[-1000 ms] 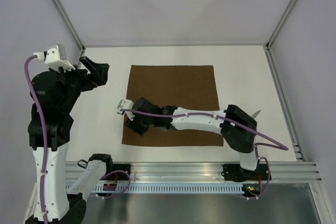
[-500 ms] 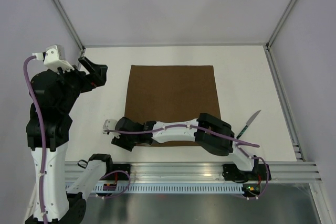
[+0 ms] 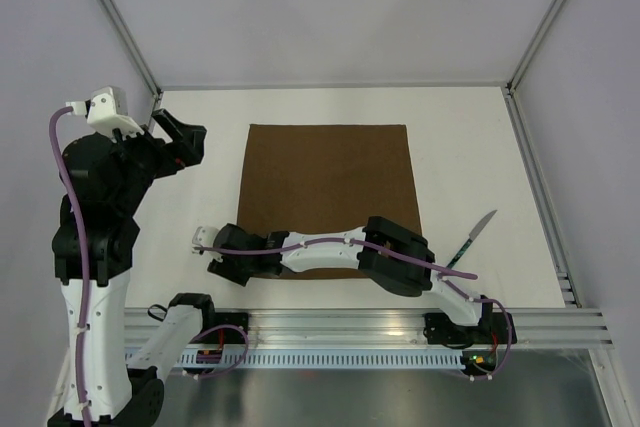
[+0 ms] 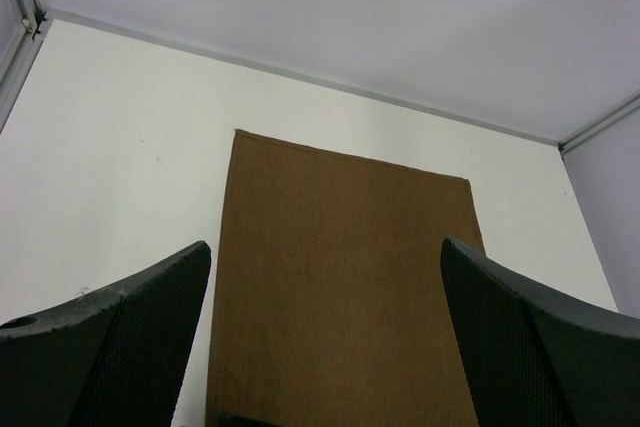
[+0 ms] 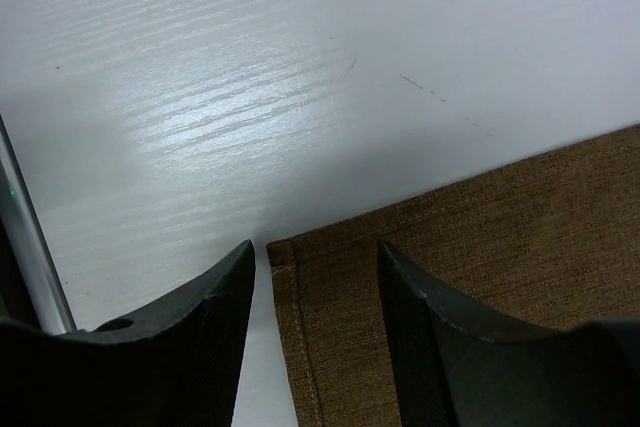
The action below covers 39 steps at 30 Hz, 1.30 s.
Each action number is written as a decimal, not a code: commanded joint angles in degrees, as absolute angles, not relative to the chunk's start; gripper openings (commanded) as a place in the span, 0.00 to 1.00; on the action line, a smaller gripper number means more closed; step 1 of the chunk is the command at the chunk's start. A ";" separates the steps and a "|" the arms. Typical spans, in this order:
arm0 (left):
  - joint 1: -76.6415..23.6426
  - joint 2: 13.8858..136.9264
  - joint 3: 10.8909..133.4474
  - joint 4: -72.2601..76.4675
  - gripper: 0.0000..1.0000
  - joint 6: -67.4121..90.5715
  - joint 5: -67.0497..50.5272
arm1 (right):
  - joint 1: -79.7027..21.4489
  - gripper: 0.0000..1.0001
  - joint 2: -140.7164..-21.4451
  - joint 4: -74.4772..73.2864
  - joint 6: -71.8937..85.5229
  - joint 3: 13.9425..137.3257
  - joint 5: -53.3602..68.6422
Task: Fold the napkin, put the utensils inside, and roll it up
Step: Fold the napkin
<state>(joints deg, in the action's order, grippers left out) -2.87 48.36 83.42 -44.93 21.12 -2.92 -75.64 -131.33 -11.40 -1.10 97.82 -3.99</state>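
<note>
The dark brown napkin (image 3: 330, 182) lies flat and unfolded on the white table. The knife (image 3: 474, 235), silver blade and dark green handle, rests on the table to the right of the napkin, apart from it. My right gripper (image 3: 224, 269) reaches across to the napkin's near-left corner. In the right wrist view it (image 5: 316, 247) is open and low, straddling that corner of the napkin (image 5: 480, 247), one finger over bare table (image 5: 250, 97), the other over cloth. My left gripper (image 3: 190, 139) hangs raised at the left, open and holding nothing (image 4: 325, 245), looking down on the napkin (image 4: 340, 197).
A metal rail (image 3: 400, 322) runs along the near table edge, close behind the right gripper, and shows in the right wrist view (image 5: 30, 247). Frame posts and pale walls bound the back and both sides. The right arm's forearm lies over the napkin's near edge.
My right arm has swung left and nearer, from above the napkin's left part to its near-left corner, uncovering the knife. The left arm has stayed put.
</note>
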 commanded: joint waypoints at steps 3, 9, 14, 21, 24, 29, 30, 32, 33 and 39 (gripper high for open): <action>-2.90 48.25 82.27 -45.88 1.00 20.92 -2.20 | -76.02 0.53 -132.10 -12.31 -0.44 98.88 -5.89; -2.90 48.25 82.27 -45.88 1.00 20.74 -2.11 | -75.94 0.37 -132.54 -12.22 -0.35 97.91 -3.70; -2.90 48.34 82.18 -45.88 1.00 20.74 -2.20 | -75.94 0.28 -132.36 -13.01 -0.18 98.52 -1.67; -2.90 48.34 82.26 -45.88 1.00 20.48 -1.76 | -76.29 0.07 -131.40 -15.47 -0.18 100.90 -0.26; -2.90 48.25 82.26 -45.97 1.00 20.39 -1.41 | -76.64 0.03 -130.52 -16.61 -0.18 102.12 1.23; -2.90 48.08 82.09 -46.05 1.00 20.22 -1.32 | -77.25 0.00 -128.94 -18.10 -0.18 103.71 1.93; -2.90 47.99 82.09 -46.05 1.00 20.21 -1.14 | -77.26 0.01 -128.59 -18.11 -0.18 103.80 2.19; -2.90 48.08 82.26 -46.05 1.00 20.13 -1.14 | -77.61 0.00 -127.97 -18.54 -0.18 104.58 2.11; -2.90 48.08 82.18 -45.97 1.00 20.13 -1.06 | -77.61 0.00 -127.88 -18.81 -0.18 105.11 2.02; -2.90 47.99 82.27 -46.23 1.00 19.86 -1.23 | -77.61 0.01 -127.18 -20.21 -0.79 106.35 0.62</action>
<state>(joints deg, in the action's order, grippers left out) -2.87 48.31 82.13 -45.36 21.10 -1.54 -77.38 -131.20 -18.26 -0.71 104.18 1.67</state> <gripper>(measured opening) 0.993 0.012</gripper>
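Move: The napkin's near-left corner lies almost between the right gripper's half-open fingertips, about 1 cm back and 1 cm below. From that hand the napkin's middle is some 21 cm ahead and 22 cm to the right, its near-right corner about 43 cm to the right and 1 cm back; the metal rail runs some 9 cm straight behind. The near-left corner is about 10 cm back, 3 cm right and 41 cm below the left hand. Close the right gripper fully on the napkin's near-left corner, easing back about 1 cm at table level as the fingers shut to pinch the cloth. Then, keeping the pinch, draw the corner back another 2 cm towards the metal rail while lifting it almost 3 cm and drifting slightly left. ##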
